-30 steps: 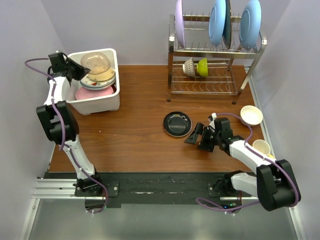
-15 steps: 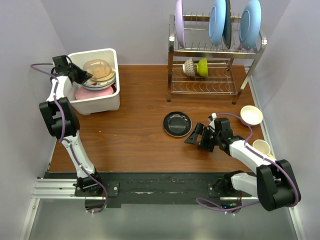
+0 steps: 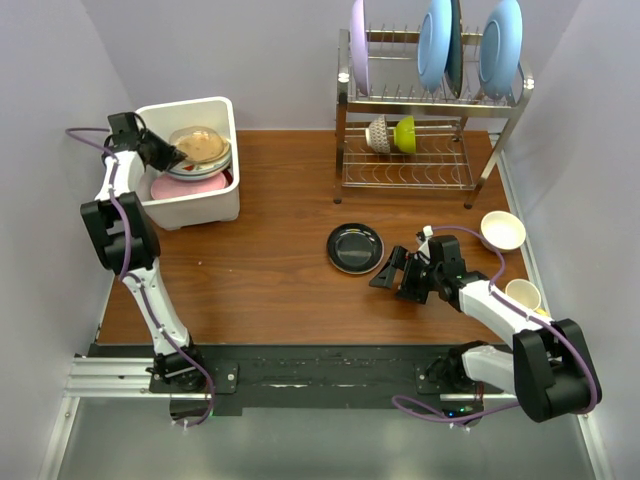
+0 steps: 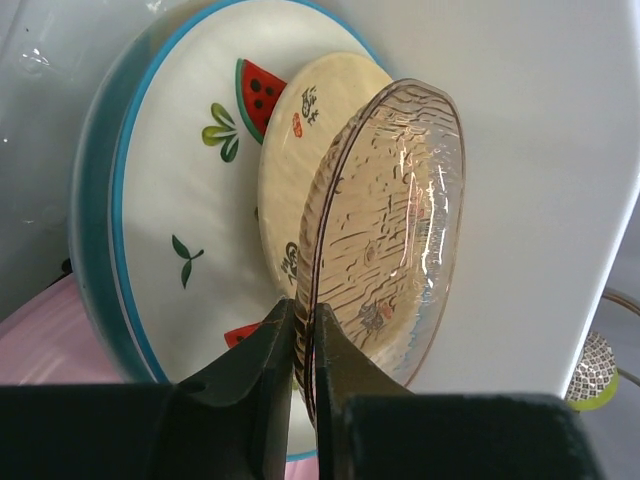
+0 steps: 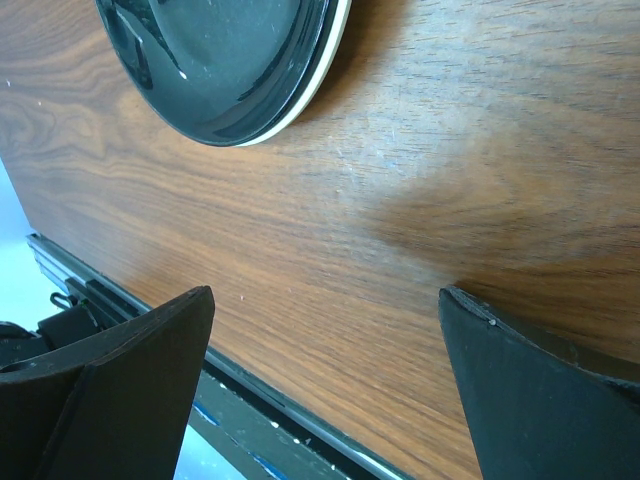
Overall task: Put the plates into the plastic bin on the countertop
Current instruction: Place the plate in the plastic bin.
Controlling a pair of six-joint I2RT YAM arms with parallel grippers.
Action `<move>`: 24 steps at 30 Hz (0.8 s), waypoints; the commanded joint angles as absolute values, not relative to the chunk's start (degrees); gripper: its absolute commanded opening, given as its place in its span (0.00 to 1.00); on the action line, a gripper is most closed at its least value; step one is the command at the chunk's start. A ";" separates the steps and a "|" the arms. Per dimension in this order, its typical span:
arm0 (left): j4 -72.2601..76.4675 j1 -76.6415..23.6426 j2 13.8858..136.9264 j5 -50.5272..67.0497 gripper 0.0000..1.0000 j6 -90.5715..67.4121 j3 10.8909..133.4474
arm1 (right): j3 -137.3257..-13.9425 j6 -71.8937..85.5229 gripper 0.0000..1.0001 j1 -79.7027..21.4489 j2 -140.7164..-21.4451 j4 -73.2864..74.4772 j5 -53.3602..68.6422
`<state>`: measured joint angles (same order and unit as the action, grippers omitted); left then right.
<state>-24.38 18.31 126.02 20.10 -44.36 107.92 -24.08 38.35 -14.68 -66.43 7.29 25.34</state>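
The white plastic bin [image 3: 195,208] stands at the back left of the countertop [image 3: 280,275]. It holds a pink plate [image 3: 190,187], a fruit-motif plate [image 4: 180,200] and a small yellowish plate [image 4: 300,120] in a stack. My left gripper [image 3: 168,152] [image 4: 305,312] is shut on the rim of a clear ribbed glass plate [image 4: 395,210] [image 3: 202,143], which is tilted just above that stack. A dark plate [image 3: 355,247] [image 5: 220,60] lies mid-counter. My right gripper [image 3: 384,270] [image 5: 325,292] hovers wide open just right of it, holding nothing.
A two-tier steel wire rack [image 3: 430,165] at the back right carries a lilac plate [image 3: 359,45], light-blue plates [image 3: 435,45] and small bowls [image 3: 393,133]. A cream bowl [image 3: 502,230] and a mug [image 3: 523,295] sit near the right edge.
My left gripper has carried the glass plate lower over the stack in the bin. The right arm has not moved.
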 commanded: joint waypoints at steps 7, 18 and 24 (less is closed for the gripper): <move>-23.91 18.11 126.39 23.12 0.61 -40.87 111.01 | -24.52 37.18 0.99 -14.77 -66.71 8.88 25.14; -23.21 17.93 120.33 24.96 0.73 -39.90 108.20 | -25.05 37.53 0.99 -14.85 -66.27 9.23 25.05; -13.56 17.41 110.41 28.65 0.82 -39.99 99.51 | -25.14 37.70 0.99 -14.85 -63.81 9.93 25.05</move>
<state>-22.20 17.91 120.53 24.69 -41.04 103.90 -24.12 38.35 -14.68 -65.87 8.08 25.26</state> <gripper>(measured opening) 0.772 0.986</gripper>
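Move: My left hand, already inside the plastic bin, pinches the clear plate by its rim. The small yellow plate it is meant for lies about 5 cm ahead, 4 cm to the right and 5 cm below. Under that, the watermelon plate is centred about 3 cm ahead, 3 cm right and 7 cm down; the pink plate is about 5 cm back, 1 cm right and 9 cm down. From my right hand the yellow plate is roughly 38 cm ahead, 48 cm left and 2 cm up. I open my left fingers wide and let go of the clear plate's rim over the stack, the hand almost still at first. Then I lift away, about 3 cm up with some 2 cm to the right and a slight draw back at the very end, the fingers tipping up and the wrist turning clockwise by around 5 degrees each. ##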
